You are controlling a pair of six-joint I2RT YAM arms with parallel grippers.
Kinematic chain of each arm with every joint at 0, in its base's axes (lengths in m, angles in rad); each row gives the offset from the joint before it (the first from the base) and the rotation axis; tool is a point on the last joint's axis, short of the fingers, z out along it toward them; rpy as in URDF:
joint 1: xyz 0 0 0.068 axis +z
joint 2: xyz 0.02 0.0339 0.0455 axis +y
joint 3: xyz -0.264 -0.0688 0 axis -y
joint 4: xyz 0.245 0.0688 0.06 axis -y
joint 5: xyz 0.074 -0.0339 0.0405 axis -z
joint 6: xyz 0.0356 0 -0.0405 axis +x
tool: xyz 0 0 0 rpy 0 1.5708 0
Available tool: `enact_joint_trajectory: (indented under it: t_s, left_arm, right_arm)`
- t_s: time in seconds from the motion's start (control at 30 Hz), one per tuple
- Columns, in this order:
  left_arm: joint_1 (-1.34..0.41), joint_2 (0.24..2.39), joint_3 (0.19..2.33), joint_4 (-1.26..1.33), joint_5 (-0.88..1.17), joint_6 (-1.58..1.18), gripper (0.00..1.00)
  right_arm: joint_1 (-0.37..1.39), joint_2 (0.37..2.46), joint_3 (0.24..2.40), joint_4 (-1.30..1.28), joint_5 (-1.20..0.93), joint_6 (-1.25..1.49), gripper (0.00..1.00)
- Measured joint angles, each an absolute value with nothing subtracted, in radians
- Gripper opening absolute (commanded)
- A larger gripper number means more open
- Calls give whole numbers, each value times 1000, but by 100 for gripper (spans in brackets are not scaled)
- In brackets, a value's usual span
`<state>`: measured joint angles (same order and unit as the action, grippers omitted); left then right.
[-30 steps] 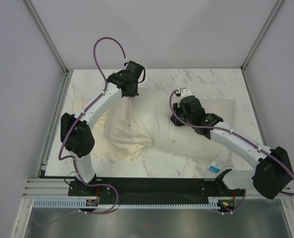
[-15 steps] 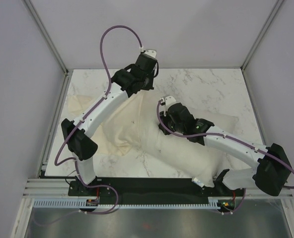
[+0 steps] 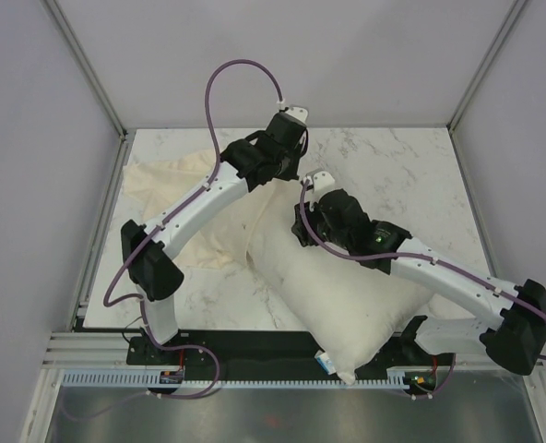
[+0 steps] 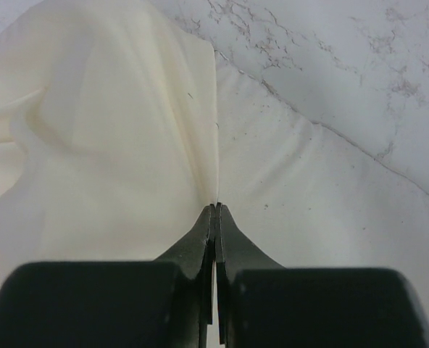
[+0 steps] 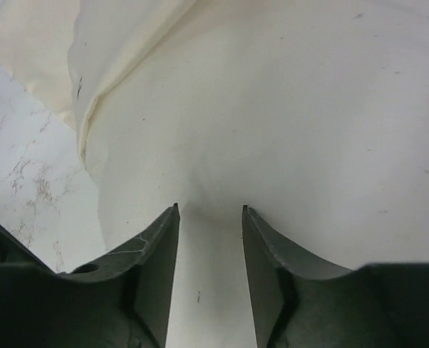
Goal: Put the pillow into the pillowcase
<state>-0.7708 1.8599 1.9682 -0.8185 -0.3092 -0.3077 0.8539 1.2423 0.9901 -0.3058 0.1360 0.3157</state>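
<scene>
The plump off-white pillow [image 3: 338,295] lies diagonally. Its near corner, with the small blue tag [image 3: 325,360], hangs over the table's front edge. The thin cream pillowcase [image 3: 167,198] spreads from the far left up to the pillow's far end. My left gripper [image 4: 216,206] is shut on the pillowcase [image 4: 106,138] edge, right where it meets the pillow [image 4: 316,217]. My right gripper [image 5: 209,209] is just over the pillow [image 5: 294,109] with its jaws apart and smooth pillow fabric under the fingers. The pillowcase [image 5: 33,43] shows beyond it at the upper left.
The marble table [image 3: 402,161] is enclosed by grey walls at the back and sides. A black base plate and a rail [image 3: 255,346] run along the near edge under the pillow's overhanging corner. Purple cables [image 3: 227,78] arch above the left arm.
The pillow swung from lying crosswise to diagonal, its tagged corner sliding over the front edge. The left gripper carried the pillowcase edge right and farther back. The right jaws opened.
</scene>
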Motion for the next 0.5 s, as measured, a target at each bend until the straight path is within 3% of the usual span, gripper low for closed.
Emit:
enact_joint_trajectory:
  t_s: [0.23,0.5]
  left_arm:
    - [-772,1854,1885,-786,-310,-308,2]
    - [-772,1794,1799,-721,-308,-307,2]
  right_arm:
    - [799,1218,1092,-377,246,313,68]
    - [572,1252,1170,-400,182,319,77]
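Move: The pillow's far edge, which my open right hand heads for, lies about 13 cm ahead, 8 cm to its right and 7 cm below. The pillowcase rim pinched in my left fingers is some 10 cm ahead of my right hand, 2 cm left and 5 cm above. The rim's near end sits roughly 12 cm left of my right hand, 2 cm back and 12 cm below. From my left hand, that pillow edge is about 2 cm ahead, 10 cm right and 12 cm below. With my left hand I keep the pillowcase rim pinched and let it down about 3 cm, then raise it slightly. My right hand, already clear of the pillow, sweeps about 8 cm forward and as far right, rising some 6 cm over the pillow towards its far edge, turning about 20 degrees clockwise while its fingers spread wider. ##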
